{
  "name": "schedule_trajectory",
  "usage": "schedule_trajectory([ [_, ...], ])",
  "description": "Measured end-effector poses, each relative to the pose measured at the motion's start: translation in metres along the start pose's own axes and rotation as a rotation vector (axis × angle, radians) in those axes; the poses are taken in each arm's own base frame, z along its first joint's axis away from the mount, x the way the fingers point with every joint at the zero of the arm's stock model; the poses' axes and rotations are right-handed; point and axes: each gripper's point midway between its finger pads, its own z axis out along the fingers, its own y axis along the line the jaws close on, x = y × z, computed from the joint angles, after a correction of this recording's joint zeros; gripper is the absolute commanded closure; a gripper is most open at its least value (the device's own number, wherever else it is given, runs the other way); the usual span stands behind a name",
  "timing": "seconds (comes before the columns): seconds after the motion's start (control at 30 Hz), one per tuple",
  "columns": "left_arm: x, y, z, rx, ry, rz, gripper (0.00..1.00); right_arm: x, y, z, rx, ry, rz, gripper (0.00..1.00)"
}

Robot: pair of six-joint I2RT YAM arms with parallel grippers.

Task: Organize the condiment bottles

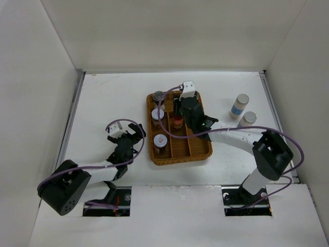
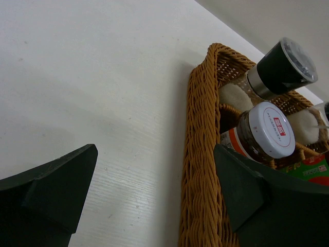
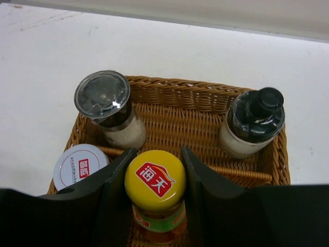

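The slim red yellow-capped bottle (image 3: 155,181) stands in the middle compartment of the wicker tray (image 1: 154,158). My right gripper (image 3: 155,175) is shut on it just below the cap, a finger on each side; from above it shows at the tray's middle (image 1: 178,122). The grey-capped shaker (image 3: 105,100) and black-capped bottle (image 3: 254,121) stand in the tray's far compartments. Two red-white-lidded jars (image 1: 157,114) (image 1: 160,141) stand in its left column. Two white blue-labelled bottles (image 1: 239,104) (image 1: 249,119) stand on the table to the right. My left gripper (image 2: 154,195) is open and empty beside the tray's left rim (image 2: 200,154).
White walls enclose the table on the left, back and right. The right arm's forearm (image 1: 236,136) crosses above the tray's right edge. In the left wrist view, one jar (image 2: 267,131) and the shaker (image 2: 280,67) stand just inside the rim.
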Motion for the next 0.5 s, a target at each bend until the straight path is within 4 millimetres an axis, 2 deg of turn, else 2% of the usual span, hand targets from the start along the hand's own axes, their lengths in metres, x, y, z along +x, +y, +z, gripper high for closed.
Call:
schedule_trajectory([
  [0.13, 0.001, -0.001, 0.0, 0.006, 0.004, -0.001, 0.0, 0.022, 0.002, -0.005, 0.016, -0.007, -0.001, 0.5],
  [0.2, 0.002, -0.002, 0.001, 0.01, 0.005, -0.003, 0.0, 0.025, 0.008, -0.008, 0.011, -0.019, 0.006, 0.44],
  [0.4, 0.005, -0.003, 0.001, 0.019, 0.016, -0.001, 0.0, 0.018, 0.013, -0.013, 0.002, -0.05, 0.024, 0.28],
  [0.5, 0.005, -0.005, 0.001, 0.024, 0.016, -0.004, 0.0, 0.006, 0.011, -0.019, 0.001, -0.073, 0.039, 0.18],
])
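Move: The right hand holds the sauce bottle by its yellow cap over the far end of the basket's middle compartment, whose floor lies about 15 cm below and a centimetre back. The label jar is some 9 cm left and 1 cm farther out. The grinder stands 9 cm ahead and 9 cm left; the black-capped bottle is 9 cm ahead and 7 cm right, all roughly 11 cm lower. From the left hand, that compartment end lies about 7 cm ahead, 25 cm right, 6 cm down. Still pinching the yellow cap, the right hand lowers the sauce bottle about 2 cm into the middle compartment while drawing back a little. The fingers then open from roughly half to three quarters and let go of the cap, and the hand comes back up about 2 cm, ending some 2 cm nearer the base, with the fingers still around the cap. ##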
